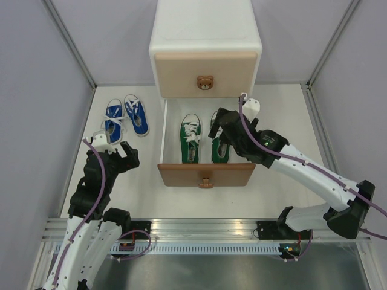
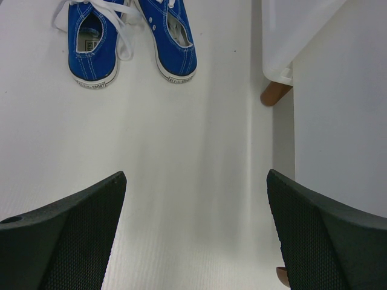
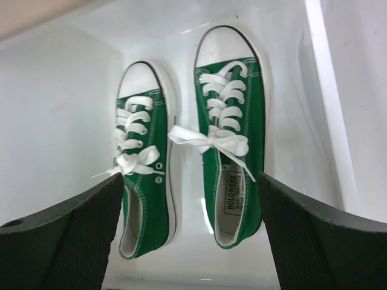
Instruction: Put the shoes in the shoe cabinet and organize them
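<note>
The shoe cabinet (image 1: 205,30) stands at the back with its lower drawer (image 1: 205,174) pulled out. Two green shoes lie side by side inside it, the left one (image 1: 191,139) in full view and the right one (image 1: 218,151) partly under my right gripper (image 1: 221,130). In the right wrist view that gripper (image 3: 190,181) hangs open above both green shoes (image 3: 144,181) (image 3: 233,139) and holds nothing. Two blue shoes (image 1: 113,118) (image 1: 136,113) rest on the table left of the cabinet. My left gripper (image 1: 118,151) is open and empty just in front of the blue pair (image 2: 94,45) (image 2: 174,39).
The upper drawer (image 1: 205,67) is closed, with a bear-face knob (image 1: 205,83). A brown cabinet foot (image 2: 275,93) and the drawer's white side wall (image 2: 338,133) stand right of my left gripper. Grey walls close in the table on both sides.
</note>
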{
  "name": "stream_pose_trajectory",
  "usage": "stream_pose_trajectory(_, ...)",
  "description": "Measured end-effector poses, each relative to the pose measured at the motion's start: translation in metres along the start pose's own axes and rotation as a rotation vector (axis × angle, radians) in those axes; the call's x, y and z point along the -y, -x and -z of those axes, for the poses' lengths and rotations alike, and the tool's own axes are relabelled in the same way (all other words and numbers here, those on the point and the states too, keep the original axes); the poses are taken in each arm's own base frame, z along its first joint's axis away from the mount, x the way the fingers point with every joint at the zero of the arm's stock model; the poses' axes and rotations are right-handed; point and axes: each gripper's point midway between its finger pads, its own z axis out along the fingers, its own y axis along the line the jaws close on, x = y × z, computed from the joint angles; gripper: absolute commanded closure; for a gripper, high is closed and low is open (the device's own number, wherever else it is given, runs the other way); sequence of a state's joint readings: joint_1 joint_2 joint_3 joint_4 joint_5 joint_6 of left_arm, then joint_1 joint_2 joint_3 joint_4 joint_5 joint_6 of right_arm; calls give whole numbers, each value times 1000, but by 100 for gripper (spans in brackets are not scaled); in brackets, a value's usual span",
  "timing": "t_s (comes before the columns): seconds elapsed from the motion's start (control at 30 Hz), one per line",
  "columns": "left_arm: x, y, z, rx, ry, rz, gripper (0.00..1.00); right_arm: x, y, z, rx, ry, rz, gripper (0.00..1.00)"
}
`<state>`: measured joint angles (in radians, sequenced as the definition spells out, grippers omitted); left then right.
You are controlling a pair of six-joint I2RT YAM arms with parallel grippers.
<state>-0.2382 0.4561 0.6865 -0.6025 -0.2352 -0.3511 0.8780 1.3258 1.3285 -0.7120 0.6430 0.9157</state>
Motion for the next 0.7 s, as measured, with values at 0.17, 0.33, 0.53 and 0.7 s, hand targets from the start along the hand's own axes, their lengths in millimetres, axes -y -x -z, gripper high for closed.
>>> stream_pose_trajectory(0.17,0,0,0,2,-1,1,0,-19,14,17,11,131,39,4)
stream_pose_trajectory(0.33,0,2,3,14,-7,4,0,-28,29,41,40,257,80,2)
stream_pose_trajectory(0.53,2,8,10,49,-25,13,0,-12,48,75,112,344,138,2)
stream_pose_trajectory(0.7,7,14,16,81,-62,21,0,8,47,88,139,355,189,2)
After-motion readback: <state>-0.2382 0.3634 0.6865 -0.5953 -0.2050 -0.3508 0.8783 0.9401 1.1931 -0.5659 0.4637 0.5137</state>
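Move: The right green shoe stands in the open drawer under the right hand, its middle some 5 cm ahead, 1 cm right and 14 cm below. The left green shoe is about 10 cm left of it, level with it. The drawer's bear knob lies 13 cm back, 5 left, 17 below the right hand. From the left hand, the right blue shoe is about 18 cm ahead, 2 left and 17 down; the right green shoe about 10 ahead, 30 right, 10 down. The right green shoe, already released, is left behind: the open right hand climbs about 8 cm over it, then draws back about 5 cm and a few centimetres right towards the drawer's right side, tipping its fingers up and swinging counter-clockwise, each some 15 degrees. The empty left hand starts to rise, about 2 cm, easing slightly back. ##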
